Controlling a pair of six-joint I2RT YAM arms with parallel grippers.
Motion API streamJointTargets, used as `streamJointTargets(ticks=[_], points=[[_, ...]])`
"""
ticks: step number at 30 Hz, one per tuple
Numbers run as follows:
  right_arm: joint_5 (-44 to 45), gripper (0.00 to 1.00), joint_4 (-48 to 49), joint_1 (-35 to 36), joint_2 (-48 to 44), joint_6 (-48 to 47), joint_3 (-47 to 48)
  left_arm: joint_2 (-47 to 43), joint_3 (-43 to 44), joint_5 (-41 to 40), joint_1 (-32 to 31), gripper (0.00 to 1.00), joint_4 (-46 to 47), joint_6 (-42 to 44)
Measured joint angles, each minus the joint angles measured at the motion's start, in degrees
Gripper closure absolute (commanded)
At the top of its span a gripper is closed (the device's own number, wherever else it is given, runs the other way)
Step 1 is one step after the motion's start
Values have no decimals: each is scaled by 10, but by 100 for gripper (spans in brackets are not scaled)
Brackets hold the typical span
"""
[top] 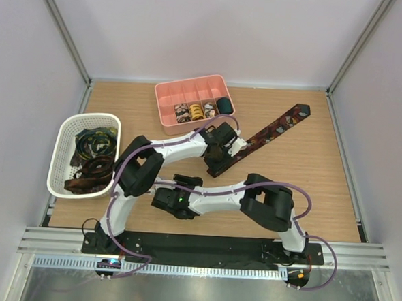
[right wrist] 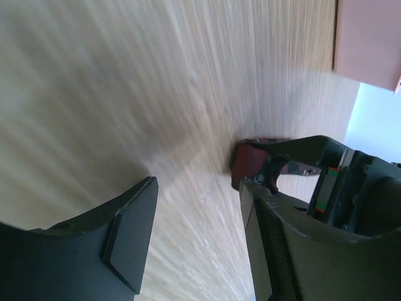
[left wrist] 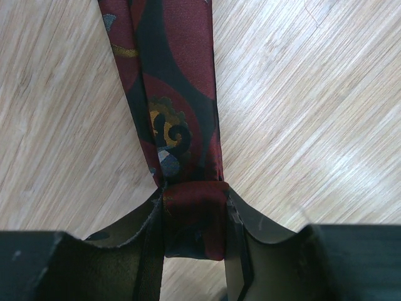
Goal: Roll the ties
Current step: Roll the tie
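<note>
A dark red tie (top: pixel 274 131) with a dark print lies diagonally across the wooden table. My left gripper (top: pixel 219 157) is at its near end. In the left wrist view that gripper (left wrist: pixel 194 219) is shut on the tie's folded-over end (left wrist: pixel 194 216), and the rest of the strip (left wrist: pixel 175 94) runs away flat over the wood. My right gripper (top: pixel 185 182) sits to the left of and nearer than that spot. In its own wrist view it (right wrist: pixel 197 207) stands open over bare wood, with the red tie end (right wrist: pixel 249 162) just beyond its right finger. More ties lie tangled in the white basket (top: pixel 63 142), and small coils fill the front row of the pink tray (top: pixel 164 97).
The pink divided tray stands at the back centre, close behind the left gripper, and its corner (right wrist: pixel 369 37) shows in the right wrist view. The white mesh basket is at the left edge. Both arms cross over the table's near middle.
</note>
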Motion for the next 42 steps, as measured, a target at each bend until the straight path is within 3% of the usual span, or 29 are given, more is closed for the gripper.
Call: streamJointTargets(ticks=[9, 33, 39, 42], points=[[50, 39, -43, -42, 47, -3, 32, 16, 30, 7, 4, 64, -42, -9], [127, 42, -83, -55, 106, -4, 60, 62, 113, 32, 8, 62, -186, -32], [132, 70, -107, -59, 124, 20, 75, 67, 119, 33, 8, 61, -192, -35], [134, 74, -117, -61, 131, 33, 81, 67, 120, 33, 8, 61, -192, -39]])
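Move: The rolled end of the tie is already pinched in the left hand's fingers, down at the table. From the right hand, open and empty, that roll lies about 7 cm ahead, 7 cm to the right and 2 cm lower. The tie's flat far end is some 21 cm ahead and 27 cm to the right of the left hand; the pink box's middle is roughly 21 cm ahead and 8 cm to the left of that hand. Forward and to its right, quickly at first and then creeping, the right hand comes about 7 cm to the rolled end, sinking slightly and rolling some 20 degrees left side down, then closes its fingers around the roll. The left hand keeps its pinch and draws the roll about 3 cm back and left along the table towards the right hand, its fingers tilting closer to vertical. ##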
